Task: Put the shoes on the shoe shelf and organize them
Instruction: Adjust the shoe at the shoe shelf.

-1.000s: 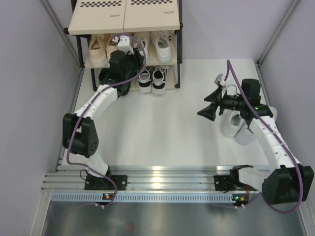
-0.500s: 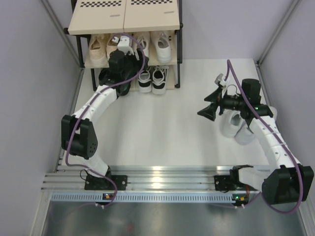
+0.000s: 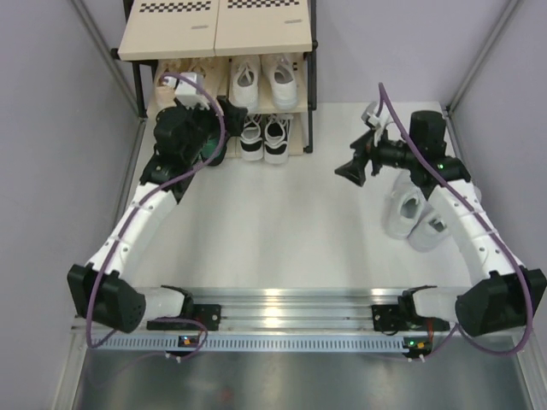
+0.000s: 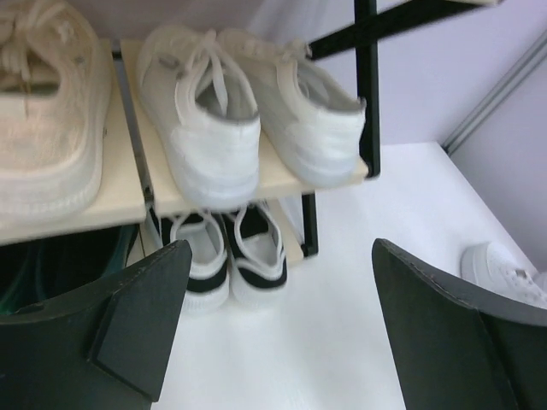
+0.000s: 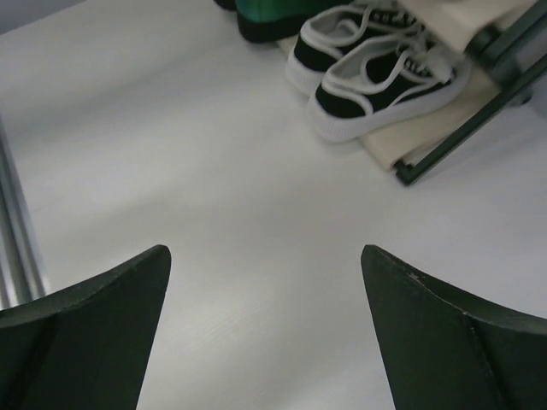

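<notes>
The shoe shelf [image 3: 214, 34] stands at the far left. Its middle tier holds the beige sneakers [image 4: 47, 120] and the small white sneakers [image 3: 261, 81]. On the bottom tier stand the dark green shoes [image 4: 51, 256], partly hidden by my left arm, and the black-and-white sneakers [image 3: 263, 137]. The larger white sneakers [image 3: 410, 218] lie on the table at the right, under my right arm. My left gripper [image 3: 224, 120] hangs open and empty in front of the shelf. Open and empty too, my right gripper [image 3: 349, 164] hovers over the table, pointing at the shelf.
The shelf's black corner post [image 4: 367, 85] rises beside the small white sneakers. A metal rail [image 3: 282, 307] with both arm bases runs along the near edge. Grey walls close in on both sides.
My left gripper has opened, drawn back from the small white sneakers on the middle tier and swung left. My right gripper has shifted slightly farther away and left, still open.
</notes>
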Motion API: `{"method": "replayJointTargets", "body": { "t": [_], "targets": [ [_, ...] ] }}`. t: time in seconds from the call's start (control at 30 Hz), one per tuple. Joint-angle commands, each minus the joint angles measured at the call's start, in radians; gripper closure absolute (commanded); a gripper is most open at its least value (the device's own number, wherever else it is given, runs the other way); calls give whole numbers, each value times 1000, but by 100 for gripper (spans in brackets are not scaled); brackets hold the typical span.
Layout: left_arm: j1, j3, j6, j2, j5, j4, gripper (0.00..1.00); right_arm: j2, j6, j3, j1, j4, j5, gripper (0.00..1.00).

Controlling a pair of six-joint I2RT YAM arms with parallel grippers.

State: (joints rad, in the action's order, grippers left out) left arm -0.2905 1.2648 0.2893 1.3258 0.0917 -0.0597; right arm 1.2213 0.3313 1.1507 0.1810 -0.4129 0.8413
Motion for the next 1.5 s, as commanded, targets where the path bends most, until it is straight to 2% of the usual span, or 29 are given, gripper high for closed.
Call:
{"method": "replayJointTargets", "body": {
  "t": [0.0,0.03,0.2,0.27,0.3,0.33,0.43,0.67,1.13,1.33,1.47],
  "targets": [
    [-1,-146,5,-169,25,122,8,82,-9,231,124,62,-212,7],
    [1,-178,7,-210,22,147,8,131,-44,263,152,77,-314,6],
    [-1,-408,56,-540,-12,242,7,283,-150,441,322,226,-598,3],
    [-1,-508,92,-675,-35,312,6,372,-167,493,385,293,-805,3],
    [-1,-509,93,-715,-43,313,6,373,-172,513,403,305,-806,3],
    [-1,-530,108,-752,-52,355,5,420,-178,535,419,315,-890,3],
    [-1,-559,132,-879,-69,417,5,504,-207,618,462,330,-991,3],
    [-1,-591,201,-1074,-61,554,5,635,-245,713,468,402,-1073,9],
    [-1,-607,258,-1209,-72,643,5,779,-288,797,443,474,-1108,18],
    [-1,-601,267,-1218,-78,647,4,799,-285,788,430,483,-1102,30],
    [-1,-590,263,-1217,-81,649,4,799,-281,774,428,490,-1081,43]
  ]
}}
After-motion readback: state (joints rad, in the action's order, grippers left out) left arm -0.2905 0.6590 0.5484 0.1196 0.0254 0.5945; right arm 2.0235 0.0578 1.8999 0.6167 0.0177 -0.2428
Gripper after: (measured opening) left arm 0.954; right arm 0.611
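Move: The right white shoe stands heel-out on my middle shelf board, its middle about 28 cm ahead of my right hand, 16 cm to the left and 4 cm higher. Its white mate is some 8 cm to its left, level with it front to back; a black-and-white sneaker sits roughly 18 cm beneath it and 3 cm nearer me. From my left hand the right white shoe lies about 17 cm ahead, 8 cm right and 8 cm lower. My open right hand lifts first, then swings forward and left to the right white shoe, about 22 cm out and 14 cm left, turning some 40 degrees clockwise and sinking a little at the end as its fingers narrow onto both sides of the heel. My empty left hand, wide open, clears the shelf, drawing well back, down and somewhat left. ##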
